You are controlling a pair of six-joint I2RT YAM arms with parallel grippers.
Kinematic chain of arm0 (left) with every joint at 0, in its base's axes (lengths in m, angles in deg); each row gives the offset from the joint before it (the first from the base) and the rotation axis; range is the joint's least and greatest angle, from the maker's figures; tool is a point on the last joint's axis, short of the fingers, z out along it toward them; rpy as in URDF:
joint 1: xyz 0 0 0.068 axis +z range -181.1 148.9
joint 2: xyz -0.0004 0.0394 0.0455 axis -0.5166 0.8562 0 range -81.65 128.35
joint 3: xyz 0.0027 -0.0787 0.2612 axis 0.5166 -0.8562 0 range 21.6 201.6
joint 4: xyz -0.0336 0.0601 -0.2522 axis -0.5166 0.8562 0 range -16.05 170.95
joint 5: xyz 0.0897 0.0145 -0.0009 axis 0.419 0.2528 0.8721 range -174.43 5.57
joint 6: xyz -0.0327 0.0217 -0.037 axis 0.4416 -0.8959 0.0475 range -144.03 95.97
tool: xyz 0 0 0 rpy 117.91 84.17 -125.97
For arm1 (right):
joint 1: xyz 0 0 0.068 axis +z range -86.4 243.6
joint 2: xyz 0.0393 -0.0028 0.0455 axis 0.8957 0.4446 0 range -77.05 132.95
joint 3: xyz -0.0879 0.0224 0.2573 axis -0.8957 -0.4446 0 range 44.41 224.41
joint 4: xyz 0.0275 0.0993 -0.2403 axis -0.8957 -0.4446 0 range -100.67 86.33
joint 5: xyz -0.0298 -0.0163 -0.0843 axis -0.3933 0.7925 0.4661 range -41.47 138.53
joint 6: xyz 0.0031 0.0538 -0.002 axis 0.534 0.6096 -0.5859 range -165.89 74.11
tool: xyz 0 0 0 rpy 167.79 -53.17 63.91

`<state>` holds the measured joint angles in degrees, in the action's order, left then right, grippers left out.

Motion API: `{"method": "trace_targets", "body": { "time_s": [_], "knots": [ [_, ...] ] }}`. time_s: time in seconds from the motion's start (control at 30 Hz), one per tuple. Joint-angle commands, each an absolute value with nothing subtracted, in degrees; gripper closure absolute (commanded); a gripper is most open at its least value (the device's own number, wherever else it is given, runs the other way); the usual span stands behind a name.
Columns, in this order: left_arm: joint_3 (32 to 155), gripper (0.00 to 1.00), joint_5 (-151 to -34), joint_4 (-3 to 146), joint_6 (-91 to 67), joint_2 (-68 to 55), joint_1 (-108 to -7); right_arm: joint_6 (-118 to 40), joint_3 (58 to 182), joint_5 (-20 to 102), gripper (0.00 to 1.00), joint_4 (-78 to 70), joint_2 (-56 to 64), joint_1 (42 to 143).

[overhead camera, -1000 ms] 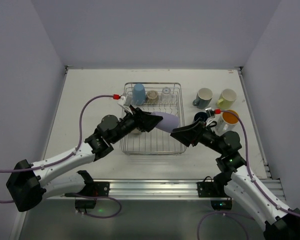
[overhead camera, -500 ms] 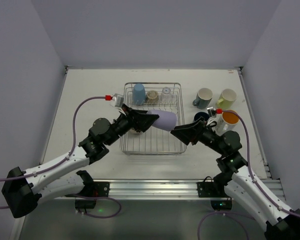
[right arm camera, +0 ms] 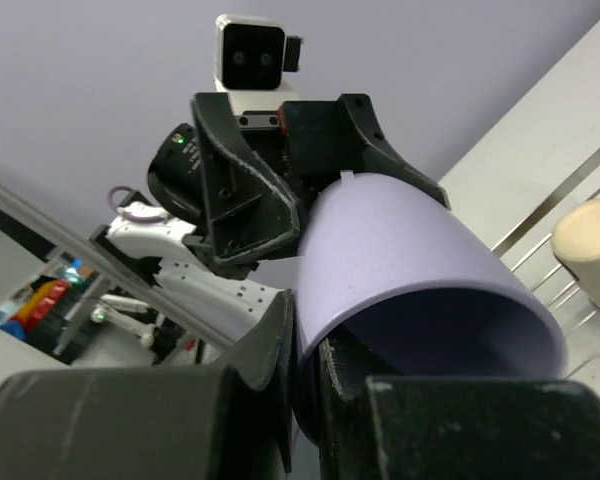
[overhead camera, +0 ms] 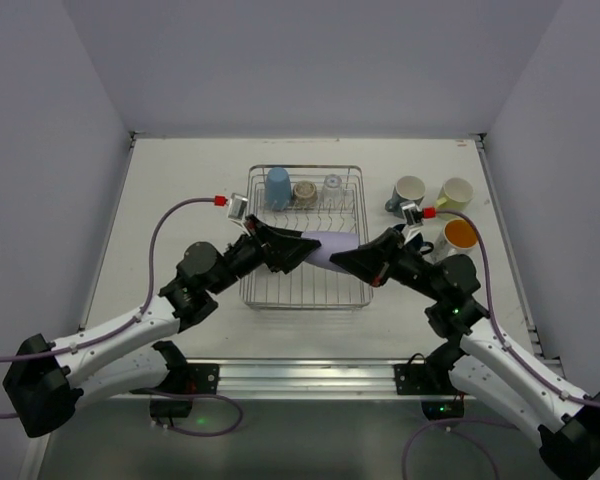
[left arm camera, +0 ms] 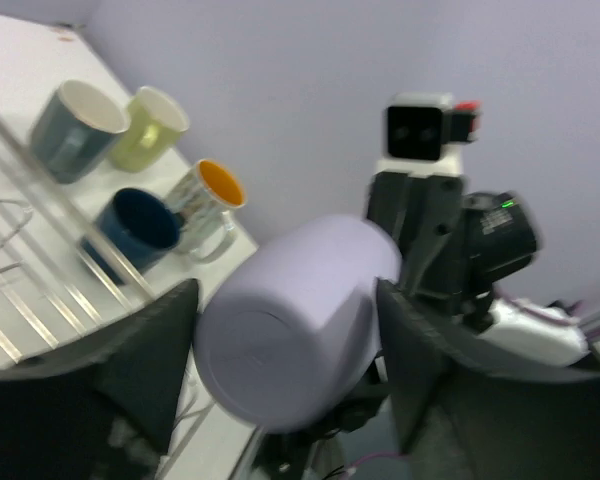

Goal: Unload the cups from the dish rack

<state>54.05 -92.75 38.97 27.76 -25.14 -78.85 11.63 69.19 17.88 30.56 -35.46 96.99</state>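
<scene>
A lavender cup [overhead camera: 330, 247] hangs on its side above the right part of the dish rack [overhead camera: 302, 291], held by its rim. My left gripper [overhead camera: 302, 250] is opening around its body near the base, one finger on each side of the cup [left arm camera: 290, 320]. My right gripper [overhead camera: 348, 262] is shut on the rim, pinching the cup's wall [right arm camera: 410, 250] between one finger inside and one outside. A light blue cup [overhead camera: 278, 187], a beige cup [overhead camera: 304, 191] and a clear cup [overhead camera: 332, 186] stand upside down along the rack's far row.
On the table right of the rack stand a grey-teal mug [overhead camera: 407, 193], a yellow-green mug [overhead camera: 454, 195] and an orange-lined mug [overhead camera: 457, 238]. A dark blue mug [left arm camera: 140, 228] sits beside them. The two arms meet over the right part of the rack.
My right gripper has moved left onto the lavender cup and closed on its rim. The left gripper has opened a little around the cup.
</scene>
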Motion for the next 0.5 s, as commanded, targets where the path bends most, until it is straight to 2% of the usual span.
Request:
{"method": "trace_targets", "body": {
  "time_s": [0.0, 0.1, 0.13, 0.33, 0.47],
  "knots": [
    [56.31, 0.21, -89.99, 49.66, 20.11, -28.46, -79.44, 1.26, 74.98, 28.39, 1.00, 16.07, -37.49, 97.27],
    [58.86, 0.06, -84.89, 62.23, 15.54, -32.59, -79.44, -4.99, 79.64, 35.42, 1.00, -2.48, -41.52, 97.27],
    [59.39, 0.04, -84.61, 64.78, 14.30, -34.87, -79.44, -6.67, 81.13, 37.79, 1.00, -13.84, -42.15, 97.27],
    [61.77, 0.02, -75.65, 85.35, 6.03, -44.88, -79.44, -13.54, 93.44, 57.48, 1.00, -45.19, -40.41, 97.26],
    [63.70, 0.02, -70.11, 97.38, 3.57, -48.33, -79.53, -13.29, 97.76, 68.73, 1.00, -54.82, -34.78, 97.18]
  ]
}}
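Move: The purple cup hangs between the hands: its middle is about 4 cm right of the left hand and 3 cm left of the right hand, 2 cm farther out than the latter. From the right hand, the dark blue cup on the table is roughly 18 cm ahead, 19 cm right and 24 cm below; the orange-lined mug is level with that cup, 14 cm farther right. The beige cup in the rack is about 11 cm ahead of the left hand, 11 cm left and 21 cm below. The purple cup, already pinched at its rim by the right fingers, comes free of the left hand as those fingers open wide off its base. The right hand keeps its pinch and carries it some 11 cm right, also down and a little forward, towards the dark blue cup, fingers swinging clockwise and tipping down. The left hand withdraws about 10 cm left, slightly down, towards the beige cup, turning counter-clockwise with fingertips dipping. ##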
